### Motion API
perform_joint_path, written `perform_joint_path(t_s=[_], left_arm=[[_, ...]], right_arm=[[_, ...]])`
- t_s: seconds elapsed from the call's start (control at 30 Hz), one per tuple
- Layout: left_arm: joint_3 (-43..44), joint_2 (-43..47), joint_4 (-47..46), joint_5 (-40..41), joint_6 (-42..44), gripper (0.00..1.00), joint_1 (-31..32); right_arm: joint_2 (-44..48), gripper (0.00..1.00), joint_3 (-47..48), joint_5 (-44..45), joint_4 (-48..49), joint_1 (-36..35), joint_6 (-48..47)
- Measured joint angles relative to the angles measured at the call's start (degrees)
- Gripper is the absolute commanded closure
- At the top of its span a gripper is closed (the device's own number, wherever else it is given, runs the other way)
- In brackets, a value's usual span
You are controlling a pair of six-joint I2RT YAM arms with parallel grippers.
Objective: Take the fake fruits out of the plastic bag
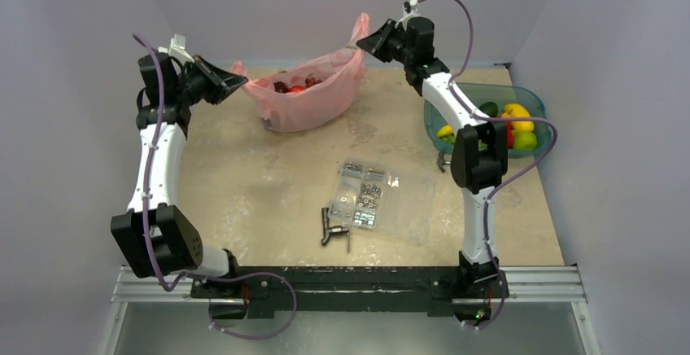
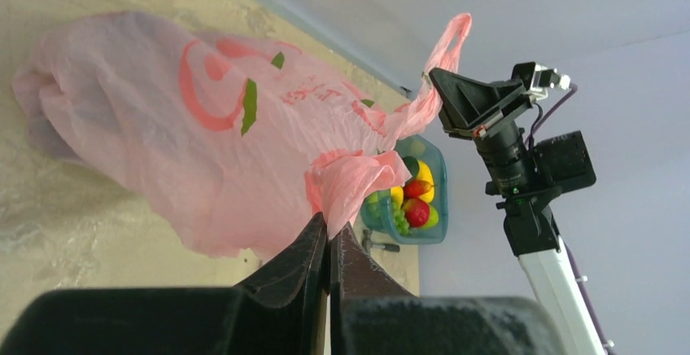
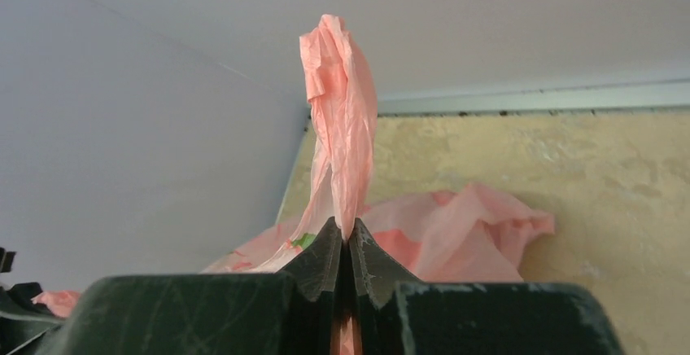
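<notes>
The pink plastic bag (image 1: 313, 93) hangs stretched between my two grippers at the back of the table, its mouth facing up. Inside it I see fake fruits (image 1: 294, 86): a red round piece and dark red-purple pieces. My left gripper (image 1: 242, 81) is shut on the bag's left handle (image 2: 354, 176). My right gripper (image 1: 360, 42) is shut on the right handle (image 3: 342, 127), which sticks up above its jaws. The bag's body (image 2: 187, 143) fills the left wrist view; the fruits are hidden there. The bag also shows in the right wrist view (image 3: 472, 233).
A teal bowl (image 1: 464, 94) with banana, green and red fruit stands at the back right, also in the left wrist view (image 2: 437, 200). A clear compartmented screw box (image 1: 382, 196) and a small dark tool (image 1: 332, 229) lie mid-table. Grey walls surround the table.
</notes>
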State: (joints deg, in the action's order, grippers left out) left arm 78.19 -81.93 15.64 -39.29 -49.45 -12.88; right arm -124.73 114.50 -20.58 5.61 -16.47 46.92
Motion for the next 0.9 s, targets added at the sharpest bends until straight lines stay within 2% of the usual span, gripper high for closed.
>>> perform_joint_path(t_s=[0.1, 0.13, 0.17, 0.27, 0.37, 0.47, 0.6, 0.77, 0.83, 0.9], left_arm=[[-5.4, 2.5, -1.9, -0.8, -1.0, 1.0, 0.1], [-7.1, 3.5, -2.2, -1.0, -1.0, 1.0, 0.1], [-8.4, 4.5, -2.3, -1.0, -1.0, 1.0, 0.1], [-10.1, 6.1, -2.7, -1.4, -0.7, 1.0, 0.2], [-10.2, 6.4, -3.1, -2.3, -0.2, 1.0, 0.5], [-10.4, 6.3, -3.2, -2.6, 1.1, 1.0, 1.7], [-10.9, 5.8, -4.0, -3.4, 3.3, 1.0, 3.7], [-11.9, 4.2, -4.5, -5.7, 3.8, 1.0, 4.0], [-12.3, 4.2, -3.9, -5.7, 4.7, 1.0, 4.0], [-12.5, 4.2, -3.3, -5.5, 5.8, 1.0, 4.0]], right_arm=[[0.1, 0.69, -0.8, 0.3, -4.0, -0.1, -3.0], [0.2, 0.59, -0.7, 0.7, -5.8, -0.1, -4.3], [0.3, 0.42, -0.5, 1.7, -7.7, -0.1, -5.4], [0.4, 0.14, 2.6, 6.8, -16.1, -0.6, -8.3], [1.3, 0.03, 5.4, 11.9, -24.1, -1.4, -10.2], [5.4, 0.01, 4.0, 16.7, -29.7, -2.8, -11.6], [16.9, 0.01, -7.0, 22.5, -30.1, -6.6, -11.9], [35.1, 0.01, -33.7, 25.5, -14.7, -14.0, -2.1], [36.5, 0.01, -39.0, 26.1, -8.3, -17.4, 1.9], [33.8, 0.01, -40.1, 25.9, -3.2, -20.0, 5.2]])
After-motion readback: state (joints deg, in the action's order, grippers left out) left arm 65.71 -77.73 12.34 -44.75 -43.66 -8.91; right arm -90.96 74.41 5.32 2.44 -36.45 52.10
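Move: The right hand, holding the bag's right handle, has the tomato in the open bag about 17 cm to its left, roughly level with it fore and aft and 20 cm below; the dark berries sit about 5 cm to the tomato's right. The screw box is some 25 cm back from this hand, almost straight behind. From the left hand, shut on the other handle, the tomato lies 16 cm ahead, 12 cm right and 23 cm down. Sinking about 4 cm first, the right hand opens its fingers wide and lets go of the bag's handle, then backs off quickly some 19 cm to the near side of the bag, swinging left at the end; it rolls its left side down some 20 degrees and mostly back. The left hand keeps its pinch on its handle, easing down, back and right about 5 cm each way towards the bag. ##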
